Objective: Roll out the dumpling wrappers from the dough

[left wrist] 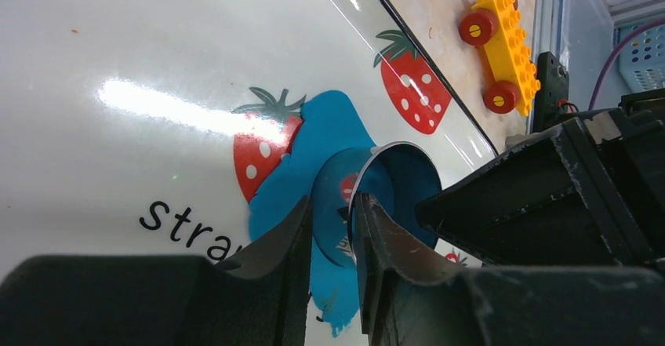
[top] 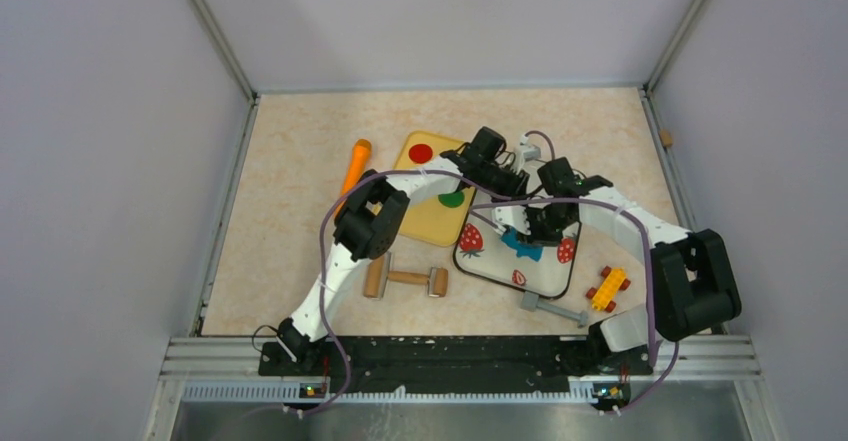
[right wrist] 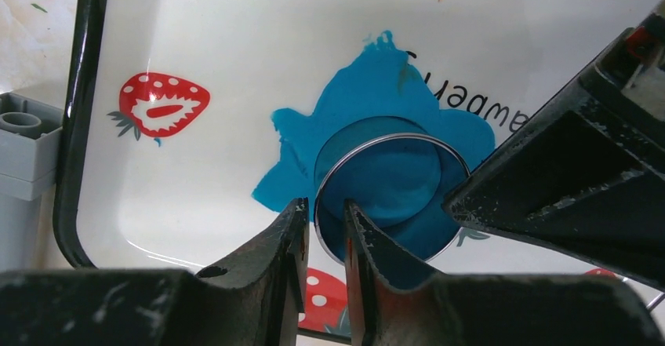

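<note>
The dough (top: 522,244) is a flattened, ragged blue patch (left wrist: 321,138) (right wrist: 376,87) on a white strawberry-printed tray (top: 545,276). A round metal cutter ring (left wrist: 396,147) (right wrist: 392,136) stands on the dough. My left gripper (left wrist: 336,201) (top: 510,183) straddles the ring's wall; the wall lies against the right finger, with a gap to the left one. My right gripper (right wrist: 325,203) (top: 530,223) straddles the opposite side of the rim, with narrow gaps at both fingers. Two separate dumpling wrappers, a red and a green one, are in view.
Left of the tray lies a yellow board (top: 430,223) with a red disc (top: 420,151) and a green disc (top: 452,199). An orange tool (top: 355,166), a wooden rolling pin (top: 405,279), a grey tool (top: 555,309) and a yellow toy car (top: 607,288) lie around it.
</note>
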Robot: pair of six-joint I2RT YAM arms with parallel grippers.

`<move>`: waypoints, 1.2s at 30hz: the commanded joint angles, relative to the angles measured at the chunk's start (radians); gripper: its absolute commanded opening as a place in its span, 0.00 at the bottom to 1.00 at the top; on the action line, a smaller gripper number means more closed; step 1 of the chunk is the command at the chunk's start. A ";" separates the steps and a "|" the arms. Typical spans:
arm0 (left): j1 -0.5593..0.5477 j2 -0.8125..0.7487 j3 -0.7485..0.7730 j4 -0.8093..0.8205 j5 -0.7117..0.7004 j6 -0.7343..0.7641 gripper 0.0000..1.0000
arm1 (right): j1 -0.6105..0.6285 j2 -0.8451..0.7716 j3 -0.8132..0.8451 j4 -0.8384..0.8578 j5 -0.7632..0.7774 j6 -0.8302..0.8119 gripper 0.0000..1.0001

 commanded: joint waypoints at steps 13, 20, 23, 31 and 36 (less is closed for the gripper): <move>-0.005 0.006 0.013 0.029 0.000 0.009 0.24 | 0.014 0.040 -0.032 0.013 -0.003 -0.036 0.05; -0.008 0.010 -0.004 0.013 -0.041 0.020 0.19 | 0.015 0.056 -0.041 0.024 -0.007 -0.019 0.00; -0.010 0.013 -0.003 0.007 -0.056 0.027 0.10 | 0.014 0.064 -0.045 0.027 -0.012 0.000 0.00; -0.014 0.013 -0.006 -0.026 -0.060 0.053 0.00 | 0.029 0.083 -0.067 0.067 -0.016 0.108 0.00; -0.015 0.030 0.029 -0.039 -0.035 0.045 0.00 | 0.052 0.101 -0.065 0.069 -0.021 0.184 0.00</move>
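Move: The round cutter stands on the blue dough sheet in the tray, its middle about 3 cm ahead of the right hand, 1 cm left and slightly below. Its middle is some 3 cm back from the left hand, 1 cm right and 2 cm lower. The grey toy hammer lies about 12 cm back and 4 cm right of the right hand, the yellow car 8 cm back and 15 cm right. The yellow board is some 20 cm left and 5 cm ahead of the left hand. The round cutter's wall, already between the part-open fingers of both hands, gets pinched from opposite sides: the right hand sinks about 1 cm at the near side while its fingers close fully, then twists slightly clockwise. The left hand stays almost in place at the far side, its fingers closing slowly at first, then snapping shut on the wall. ##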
